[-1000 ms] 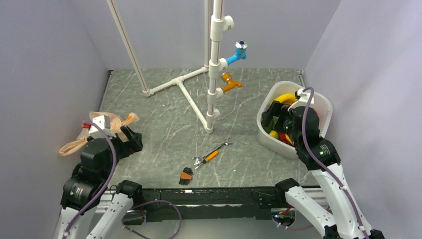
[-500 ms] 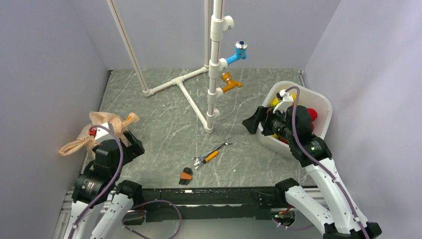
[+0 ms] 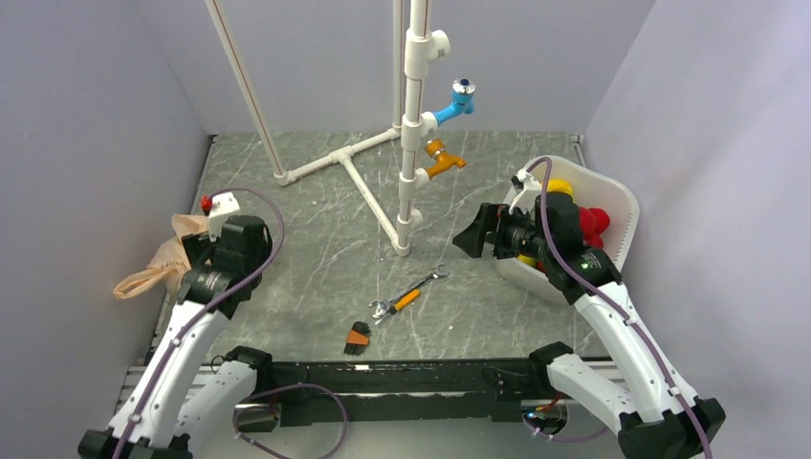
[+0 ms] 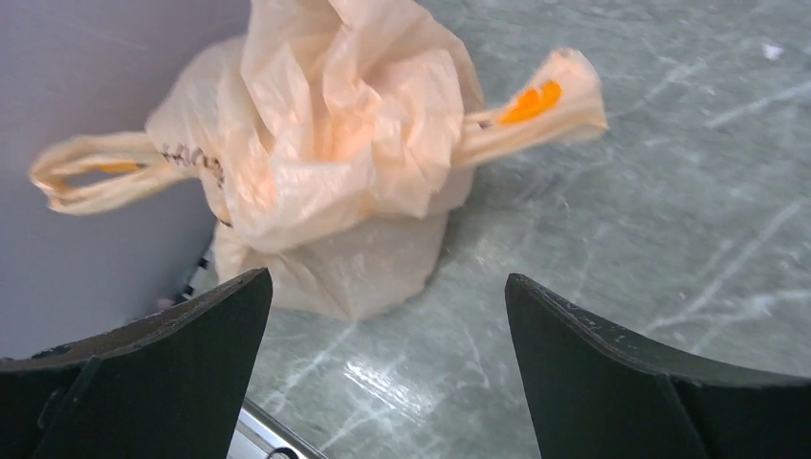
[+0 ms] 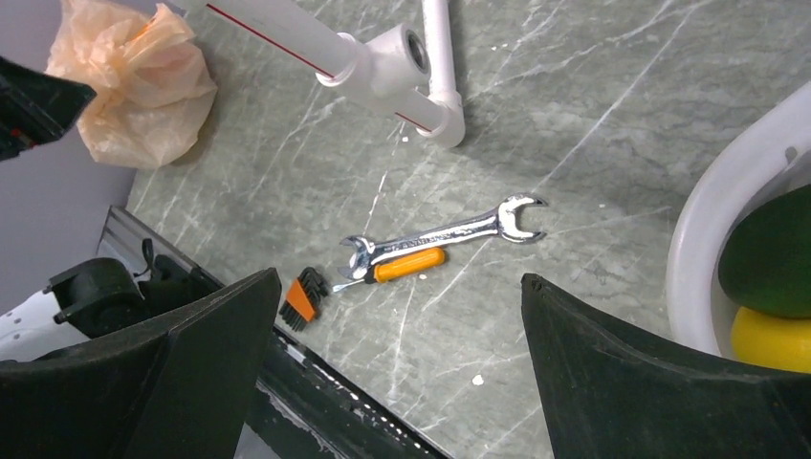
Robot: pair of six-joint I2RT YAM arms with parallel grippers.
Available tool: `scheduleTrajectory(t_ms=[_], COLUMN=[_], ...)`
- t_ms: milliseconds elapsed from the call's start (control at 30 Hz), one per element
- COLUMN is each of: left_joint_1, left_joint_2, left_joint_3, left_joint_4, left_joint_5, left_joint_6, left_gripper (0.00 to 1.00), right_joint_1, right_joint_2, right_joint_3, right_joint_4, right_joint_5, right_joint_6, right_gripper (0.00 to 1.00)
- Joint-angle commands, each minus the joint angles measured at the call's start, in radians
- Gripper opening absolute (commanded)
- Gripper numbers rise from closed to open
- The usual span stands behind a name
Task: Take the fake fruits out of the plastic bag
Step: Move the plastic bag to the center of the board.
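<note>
The plastic bag (image 4: 335, 163) lies bunched and crumpled by the left wall, its loop handles splayed to either side; nothing inside it shows. It also appears in the top view as the bag (image 3: 158, 268) and at the far left of the right wrist view as the bag (image 5: 134, 86). My left gripper (image 4: 385, 282) hovers just short of it, open and empty, seen from above as the left gripper (image 3: 198, 252). My right gripper (image 3: 475, 235) hangs open and empty over the table, left of the white basket (image 3: 622, 191). A red fake fruit (image 3: 593, 222) lies in that basket.
A white pipe stand (image 3: 411, 143) with blue and orange taps rises mid-table. A wrench (image 5: 449, 232), an orange-handled screwdriver (image 5: 406, 265) and a hex key set (image 5: 304, 296) lie near the front edge. A green melon (image 5: 775, 253) and a yellow piece (image 5: 770, 339) sit in the basket.
The right gripper moved left from above the basket's edge and sank a little over the table. The left arm stretched forward and its gripper swung round beside the bag. Both stayed open.
</note>
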Motion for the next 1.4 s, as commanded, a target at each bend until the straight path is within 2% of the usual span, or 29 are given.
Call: scheduleTrajectory(t_ms=[0,100,200,333,433,633,700,867,967,1100,1367], left_joint_1=[0.077,0.158,0.185,0.202,0.233,0.274,0.286,0.306,0.307,0.306,0.284], left_joint_2=[0.097,0.148,0.182,0.157,0.124,0.150,0.175,0.206,0.187,0.162,0.139], left_joint_3=[0.100,0.108,0.103,0.042,-0.014,-0.018,-0.011,0.009,-0.004,0.000,0.003], left_joint_4=[0.117,0.172,0.200,0.257,0.296,0.277,0.265,0.224,0.240,0.239,0.250], left_joint_5=[-0.065,0.014,0.001,0.027,0.072,0.114,0.114,0.132,0.187,0.319,0.682], left_joint_6=[0.099,0.140,0.173,0.198,0.206,0.191,0.184,0.175,0.206,0.265,0.369], left_gripper=[0.99,0.99,0.99,0.99,0.88,0.70,0.65,0.46,0.37,0.23,0.05], right_joint_1=[0.004,0.004,0.003,0.003,0.004,0.003,0.003,0.003,0.005,0.004,0.012], right_joint_2=[-0.010,0.033,0.093,0.085,0.030,-0.045,-0.044,-0.018,0.012,0.018,0.016], right_joint_3=[0.044,0.081,0.117,0.119,0.107,0.080,0.078,0.056,0.059,0.047,0.012], right_joint_4=[-0.022,-0.114,-0.180,-0.161,-0.118,-0.022,-0.015,-0.005,-0.008,0.014,0.037], right_joint_5=[0.075,0.199,0.260,0.236,0.210,0.132,0.125,0.115,0.093,0.058,0.020], right_joint_6=[0.025,0.023,0.015,0.052,0.051,0.008,0.000,0.003,0.006,0.012,0.022], right_gripper=[1.00,1.00,1.00,1.00,1.00,1.00,1.00,1.00,1.00,1.00,1.00])
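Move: The plastic bag's middle is about 8 cm ahead of the left hand, 6 cm to its left and 9 cm below. About 17 cm lower than that hand, the small brush lies some 24 cm to its right and 3 cm nearer the robot, while the wrench is about 33 cm right and 7 cm ahead. From the right hand the bag is roughly 52 cm left, 6 cm ahead and 13 cm below. Forward and left into the top of the plastic bag, some 5 cm, goes the open left hand; it then sinks about 4 cm as its fingers close almost shut, pinching the loose plastic, and draws it about 5 cm right, turning clockwise some 20 degrees. The empty right hand dips right, rises about 5 cm and returns close to its start. ##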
